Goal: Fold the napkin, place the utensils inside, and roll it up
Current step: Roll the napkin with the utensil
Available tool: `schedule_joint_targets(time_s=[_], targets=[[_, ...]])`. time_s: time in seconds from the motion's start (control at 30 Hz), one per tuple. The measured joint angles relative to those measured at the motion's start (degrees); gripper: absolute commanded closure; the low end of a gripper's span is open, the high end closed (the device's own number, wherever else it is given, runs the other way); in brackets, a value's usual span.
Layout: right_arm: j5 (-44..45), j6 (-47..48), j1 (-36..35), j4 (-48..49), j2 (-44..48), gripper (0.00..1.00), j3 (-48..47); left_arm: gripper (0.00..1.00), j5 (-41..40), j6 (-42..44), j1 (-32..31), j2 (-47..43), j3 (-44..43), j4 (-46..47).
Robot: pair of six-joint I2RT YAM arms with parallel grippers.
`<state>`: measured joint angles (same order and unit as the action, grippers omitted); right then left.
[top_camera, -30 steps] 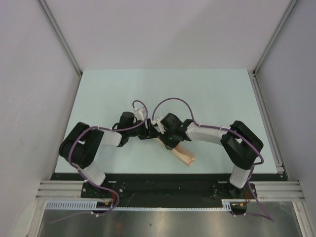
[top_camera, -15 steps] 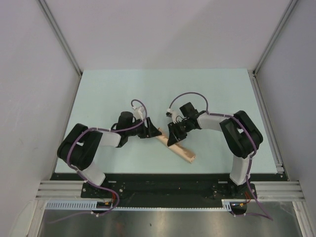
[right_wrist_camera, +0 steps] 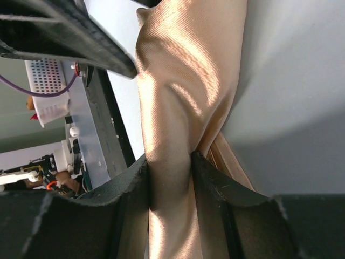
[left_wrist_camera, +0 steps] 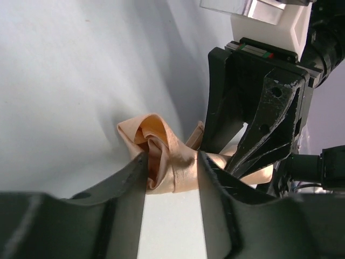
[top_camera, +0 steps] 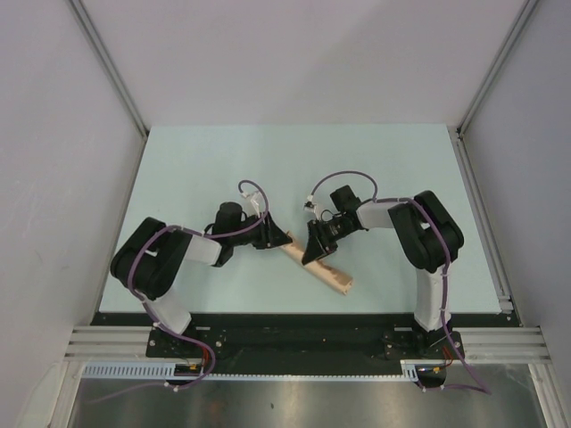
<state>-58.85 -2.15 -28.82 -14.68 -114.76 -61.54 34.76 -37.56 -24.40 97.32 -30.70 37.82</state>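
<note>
The peach-orange napkin (top_camera: 332, 277) lies rolled into a narrow tube, slanting from the middle of the table toward the near edge. My left gripper (top_camera: 278, 239) is closing on the roll's upper end (left_wrist_camera: 171, 162), where the spiral of cloth shows. My right gripper (top_camera: 314, 253) is shut on the roll's middle (right_wrist_camera: 178, 113), the cloth pinched between both fingers. The red-orange utensil is hidden; no part of it shows in any view.
The pale green table (top_camera: 223, 169) lies inside white walls. A metal rail (top_camera: 486, 223) runs along its right edge. The black base bar (top_camera: 294, 334) with both arm mounts lines the near edge.
The right arm has turned its gripper in place at the roll's middle part. The left gripper has stayed at the roll's upper end. The roll lies in the same place.
</note>
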Motion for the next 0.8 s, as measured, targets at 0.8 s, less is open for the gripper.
schedule_joint_targets(time_s=[0.8], targets=[[55.0, -1.1, -22.9, -6.4, 23.6, 0.30, -0.1, 1.00, -0.1, -1.5, -1.6, 2.5, -1.4, 1.3]])
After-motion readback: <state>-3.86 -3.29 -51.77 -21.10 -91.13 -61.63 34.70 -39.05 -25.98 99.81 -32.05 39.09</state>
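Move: Between the right hand's fingers lies the rolled napkin, its middle some 2 cm to that hand's right and 1 cm back and below; the napkin's right end is about 9 cm right and 7 cm back, the left end about 6 cm left and 5 cm ahead. From the left hand that left end is only about 1 cm to the right and 1 cm below, with the right gripper roughly 7 cm right and 5 cm back. Letting go of the napkin, the right hand opens its fingers and rises about 6 cm, swinging forward and slightly right, then back and left over the roll as the wrist turns some 50 degrees until the fingers point steeply down. Meanwhile the left hand eases about 1 cm right and shuts fully, pinching the napkin's left end. ##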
